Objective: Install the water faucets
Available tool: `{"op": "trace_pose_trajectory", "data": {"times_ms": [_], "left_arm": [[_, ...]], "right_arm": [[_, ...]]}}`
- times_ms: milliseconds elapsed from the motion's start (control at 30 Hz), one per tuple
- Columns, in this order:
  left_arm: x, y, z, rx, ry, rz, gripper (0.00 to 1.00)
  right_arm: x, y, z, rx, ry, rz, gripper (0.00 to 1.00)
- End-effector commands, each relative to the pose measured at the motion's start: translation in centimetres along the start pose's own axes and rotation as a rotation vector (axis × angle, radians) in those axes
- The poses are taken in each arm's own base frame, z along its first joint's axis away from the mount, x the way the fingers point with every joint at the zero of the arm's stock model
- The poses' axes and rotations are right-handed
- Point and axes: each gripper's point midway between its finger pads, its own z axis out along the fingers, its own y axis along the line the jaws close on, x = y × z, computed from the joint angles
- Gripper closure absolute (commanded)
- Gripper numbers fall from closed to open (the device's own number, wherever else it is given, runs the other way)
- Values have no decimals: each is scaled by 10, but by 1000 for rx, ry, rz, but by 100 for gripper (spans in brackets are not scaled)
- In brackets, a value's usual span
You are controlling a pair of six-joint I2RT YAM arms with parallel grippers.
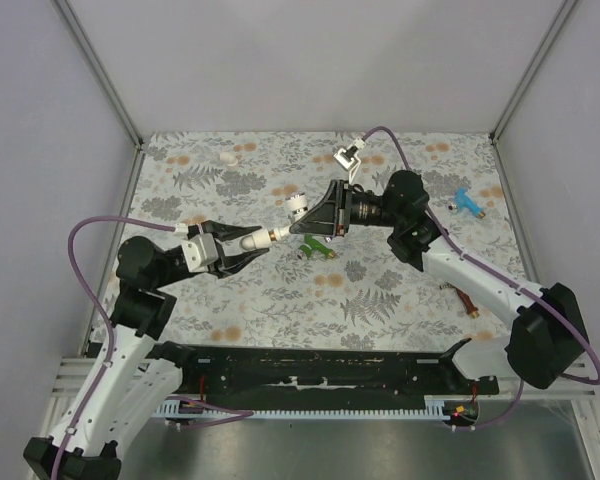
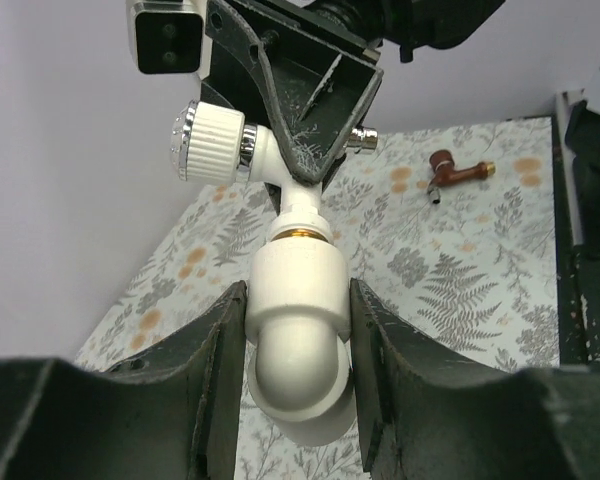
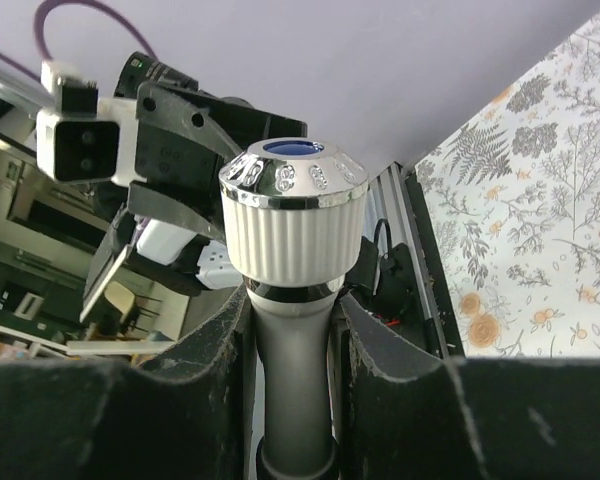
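A white water faucet [image 1: 298,207] with a ribbed knob [image 2: 212,140] hangs above the middle of the table, and my right gripper [image 1: 306,224] is shut on its body [image 3: 295,375]. Its brass threaded end [image 2: 300,235] sits at the mouth of a white elbow fitting [image 2: 295,320]. My left gripper [image 2: 298,300] is shut on that fitting [image 1: 252,240]. Other faucets lie on the table: a green one [image 1: 318,248] below the right gripper, a blue one [image 1: 467,203] at the right, and a reddish-brown one [image 1: 467,300] by the right arm, which the left wrist view also catches [image 2: 456,174].
A small white fitting [image 1: 226,157] lies at the far left of the floral tablecloth [image 1: 280,300]. A black rail [image 1: 320,370] runs along the near edge between the arm bases. Grey walls stand on three sides.
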Motion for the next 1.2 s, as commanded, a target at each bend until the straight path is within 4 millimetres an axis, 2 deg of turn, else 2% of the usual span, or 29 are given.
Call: {"op": "trace_pose_trajectory", "data": {"times_ms": [0,67,300,333,400,600,700,833,900,1000,1167], "left_arm": [[3,1,-1,1,49,148,98],[8,2,-1,-15,59,141,98],[21,20,-10,-163,84,141,98],[21,25,-12,-195,90,142,98],[25,33,-15,-248,105,131,98],[25,44,-15,-322,87,57,98],[26,50,-14,-355,81,0,98],[23,51,-11,-366,58,-62,98],[23,51,-9,-362,51,-103,98],[21,45,-2,-314,31,-157,98],[3,23,15,-150,-81,-283,98]], "right_arm": [[-1,-5,8,-2,-32,80,100],[0,-7,8,2,-33,71,100],[-3,-18,6,38,-45,24,60],[-5,-19,4,42,-57,8,51],[-12,-22,-2,66,-90,-11,43],[-25,-34,-22,146,-140,-110,29],[-30,-51,-42,236,-167,-163,23],[-25,-62,-66,325,-142,-346,21],[-20,-66,-75,356,-110,-505,20],[-16,-64,-83,340,-96,-739,19],[-6,-44,-79,188,-38,-1024,19]]}}
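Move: The faucet body is already in the right fingers, its middle about 2 cm ahead and 2 cm left of that hand point; its knob points forward, 5 cm ahead and 1 cm left. The white end fitting on the faucet, held by the left hand, lies 9 cm left and 3 cm back of the right hand. The green T-piece is on the table 9 cm ahead, 3 cm right and some 33 cm below. From the left hand the faucet body is 7 cm right, 5 cm ahead. Easing forward and down together with the left hand, the right hand opens wide to let go of the faucet body, then backs away about 8 cm to the right, ending also lower and a little farther forward, rolling some 40 degrees and dipping its fingertips. The left keeps its grip on the end fitting and carries the faucet forward and down, swinging its fingers counter-clockwise to point more forward. ##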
